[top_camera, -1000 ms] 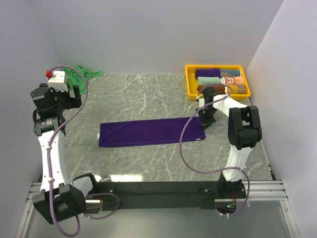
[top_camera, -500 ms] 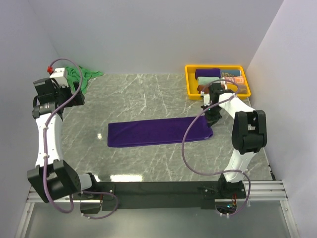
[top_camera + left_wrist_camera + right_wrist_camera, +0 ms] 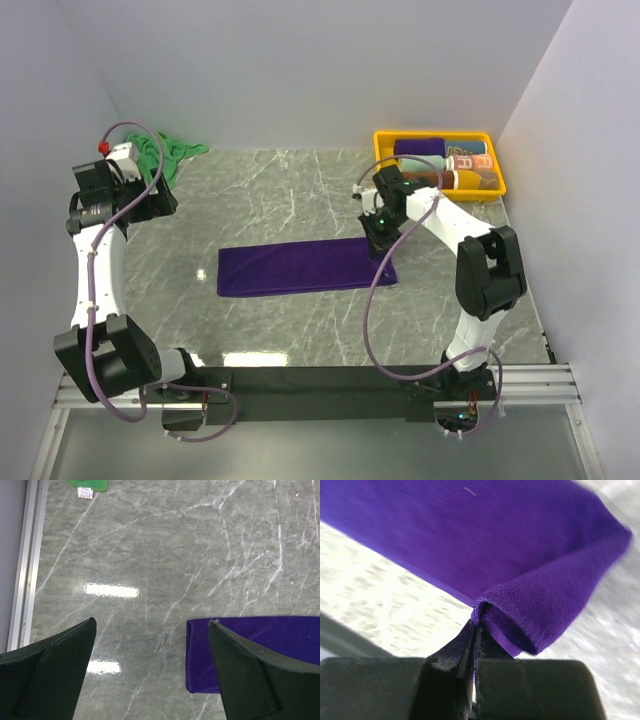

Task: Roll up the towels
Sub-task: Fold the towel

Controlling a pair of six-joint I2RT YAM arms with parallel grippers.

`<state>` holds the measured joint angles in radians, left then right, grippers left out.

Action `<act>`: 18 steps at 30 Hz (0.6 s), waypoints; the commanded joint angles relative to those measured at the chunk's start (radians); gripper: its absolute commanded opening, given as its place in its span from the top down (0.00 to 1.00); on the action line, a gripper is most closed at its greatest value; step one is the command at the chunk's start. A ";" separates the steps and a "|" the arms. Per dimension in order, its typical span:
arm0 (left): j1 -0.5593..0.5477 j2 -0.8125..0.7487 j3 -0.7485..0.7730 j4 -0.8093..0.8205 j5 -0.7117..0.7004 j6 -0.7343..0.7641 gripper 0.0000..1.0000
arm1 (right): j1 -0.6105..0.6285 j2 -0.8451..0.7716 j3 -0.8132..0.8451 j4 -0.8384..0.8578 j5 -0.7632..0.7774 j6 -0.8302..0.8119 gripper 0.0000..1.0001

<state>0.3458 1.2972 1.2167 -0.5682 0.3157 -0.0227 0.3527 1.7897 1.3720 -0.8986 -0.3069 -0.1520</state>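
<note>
The dark purple towel lies flat as a long strip in the middle of the table, its left end showing in the left wrist view. My right gripper is shut on the towel's right edge, which curls back over the strip as a fold. The green towel lies bunched in the far left corner, its white tag at the top of the left wrist view. My left gripper hovers open over the bare table left of the purple towel, holding nothing.
A yellow tray at the back right holds several rolled towels. White walls close in the table on the left, the back and the right. A metal rail runs along the table's edge in the left wrist view.
My right gripper has closed on the purple towel's right edge, dragged it right, then carried it back left over the strip. My left arm came down a little near the left wall.
</note>
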 commanded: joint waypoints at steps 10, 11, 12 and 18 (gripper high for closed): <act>0.001 -0.073 -0.028 -0.050 -0.052 -0.010 0.01 | 0.080 0.207 0.219 0.010 -0.215 0.103 1.00; 0.001 -0.073 -0.028 -0.052 -0.055 -0.010 0.01 | 0.083 0.215 0.229 0.007 -0.225 0.104 1.00; 0.001 -0.070 -0.028 -0.053 -0.056 -0.010 0.01 | 0.094 0.221 0.248 0.006 -0.230 0.106 1.00; 0.002 -0.069 -0.040 -0.052 -0.070 -0.006 0.01 | 0.121 0.264 0.301 -0.014 -0.273 0.124 1.00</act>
<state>0.3458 1.2552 1.1862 -0.6178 0.2646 -0.0277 0.4583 2.0396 1.6108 -0.8959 -0.5240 -0.0490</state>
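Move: The right hand, already pinching the lifted right end of the purple towel, is being taken over the flat strip, whose middle lies about 21 cm left, 5 cm back and 7 cm below. The yellow bin is roughly 24 cm ahead of this hand and 17 cm to its right. From the left hand, the strip's middle is about 29 cm right, 10 cm back and 22 cm below. Keeping its pinch, the right hand carries the purple end left over the strip, about 9 cm. ##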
